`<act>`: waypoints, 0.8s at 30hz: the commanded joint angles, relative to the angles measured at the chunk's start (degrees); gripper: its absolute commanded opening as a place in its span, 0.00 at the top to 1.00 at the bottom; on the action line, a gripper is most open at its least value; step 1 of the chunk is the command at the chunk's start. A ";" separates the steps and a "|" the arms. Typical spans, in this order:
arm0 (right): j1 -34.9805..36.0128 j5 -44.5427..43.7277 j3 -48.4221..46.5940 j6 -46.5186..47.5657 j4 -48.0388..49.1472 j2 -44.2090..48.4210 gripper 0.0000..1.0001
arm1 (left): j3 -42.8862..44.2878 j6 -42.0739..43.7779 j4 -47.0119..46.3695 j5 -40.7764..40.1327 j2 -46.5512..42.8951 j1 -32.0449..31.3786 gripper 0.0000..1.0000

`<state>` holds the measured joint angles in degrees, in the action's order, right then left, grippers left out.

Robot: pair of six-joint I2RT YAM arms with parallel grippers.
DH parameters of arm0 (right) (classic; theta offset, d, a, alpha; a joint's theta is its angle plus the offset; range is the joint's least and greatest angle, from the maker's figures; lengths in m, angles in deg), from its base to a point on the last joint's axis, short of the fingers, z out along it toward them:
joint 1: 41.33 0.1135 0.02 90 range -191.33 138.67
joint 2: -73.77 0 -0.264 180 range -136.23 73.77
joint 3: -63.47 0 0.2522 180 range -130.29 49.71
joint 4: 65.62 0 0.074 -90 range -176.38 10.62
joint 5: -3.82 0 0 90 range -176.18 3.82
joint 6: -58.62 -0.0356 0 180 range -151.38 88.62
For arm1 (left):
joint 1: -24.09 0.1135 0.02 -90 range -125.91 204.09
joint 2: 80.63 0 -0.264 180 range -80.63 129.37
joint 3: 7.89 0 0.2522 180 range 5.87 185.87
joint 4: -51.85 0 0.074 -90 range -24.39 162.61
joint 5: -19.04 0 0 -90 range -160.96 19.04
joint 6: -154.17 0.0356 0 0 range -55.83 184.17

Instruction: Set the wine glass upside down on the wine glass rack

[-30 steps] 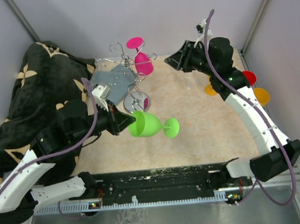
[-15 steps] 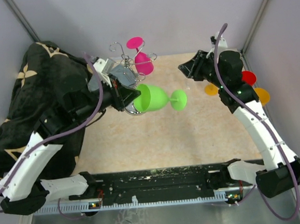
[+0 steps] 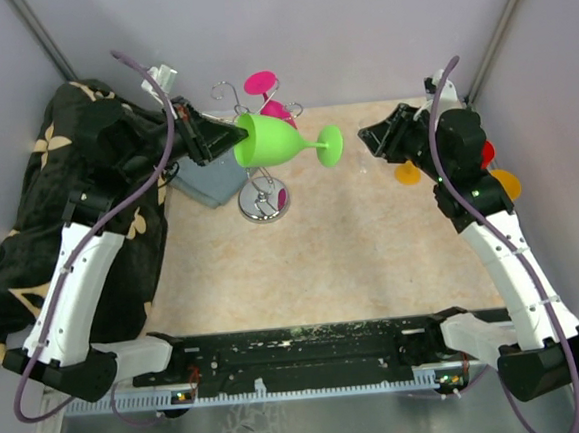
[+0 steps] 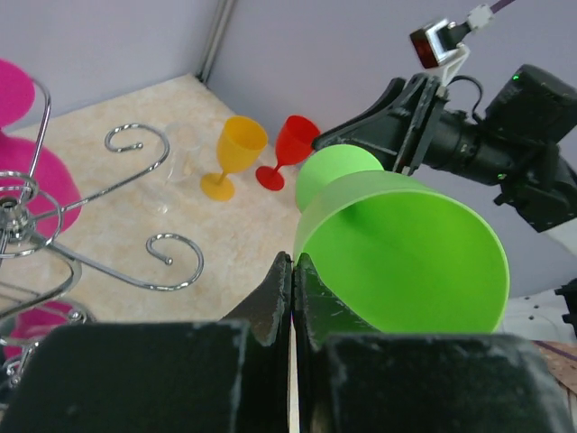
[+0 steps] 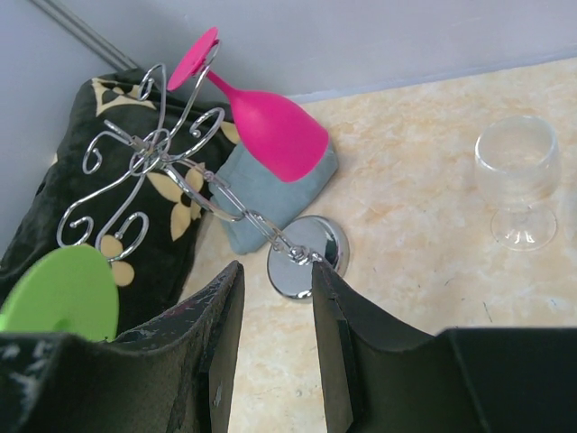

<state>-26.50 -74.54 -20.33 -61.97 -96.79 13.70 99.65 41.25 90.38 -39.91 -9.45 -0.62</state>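
A green wine glass (image 3: pixel 274 142) lies on its side in the air, just above the wine glass rack (image 3: pixel 264 200), foot pointing right. My left gripper (image 3: pixel 231 141) is shut on its rim; in the left wrist view the fingers (image 4: pixel 279 289) pinch the green wall (image 4: pixel 406 244). The silver wire rack (image 5: pixel 311 253) stands on its round shiny base. A pink glass (image 5: pixel 270 131) hangs upside down from one loop. My right gripper (image 3: pixel 368 135) hovers to the right of the rack, open and empty (image 5: pixel 275 271).
A black flowered blanket (image 3: pixel 57 195) covers the left side, with a blue-grey pouch (image 3: pixel 207 183) beside the rack. Orange (image 3: pixel 407 174) and red (image 3: pixel 482 149) glasses stand at the right wall. A clear glass (image 5: pixel 516 180) stands on the beige mat.
My left arm has lifted the green glass from the front middle up and back to above the rack. My right arm has shifted a little to the right, jaws unchanged.
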 commanded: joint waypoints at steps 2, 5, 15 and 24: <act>-0.42 4.64 -0.01 -0.22 5.66 1.26 0.63 | -5.04 -11.73 -20.57 18.59 -0.67 6.86 1.00; -0.50 7.38 0.29 -1.55 8.19 0.87 0.63 | -11.71 -24.79 -36.11 25.41 -1.36 12.85 1.00; -0.52 24.28 1.96 -13.37 29.70 -2.29 0.69 | -21.50 -54.31 -73.78 30.99 0.83 18.50 1.00; -0.50 36.15 2.03 -36.65 63.85 -9.60 0.66 | -20.27 -72.79 -97.12 27.65 6.94 18.88 1.00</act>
<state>-26.61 -45.34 -17.44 -85.27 -55.37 6.92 78.25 -21.50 7.48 -10.93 -3.99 17.87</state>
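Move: The left hand holds the green wine glass by its rim, lying sideways; the right gripper it faces is some 18 cm right, 3 cm ahead and 8 cm lower. From the right hand the glass's foot lies about 7 cm left, 4 cm back and 6 cm higher. The rack's hub stands roughly 17 cm left and 10 cm ahead of the right hand, the hanging pink glass 13 cm left and 14 cm ahead, both near its height. The left hand, still pinching the rim, shifts about 4 cm left and then rises as much, turning clockwise and tipping its fingers and the glass's foot up by some 25 degrees. The right hand, partly open, climbs about 9 cm and moves nearly as far left, drawing back slightly and swinging its fingers some 30 degrees counter-clockwise beside the foot. ##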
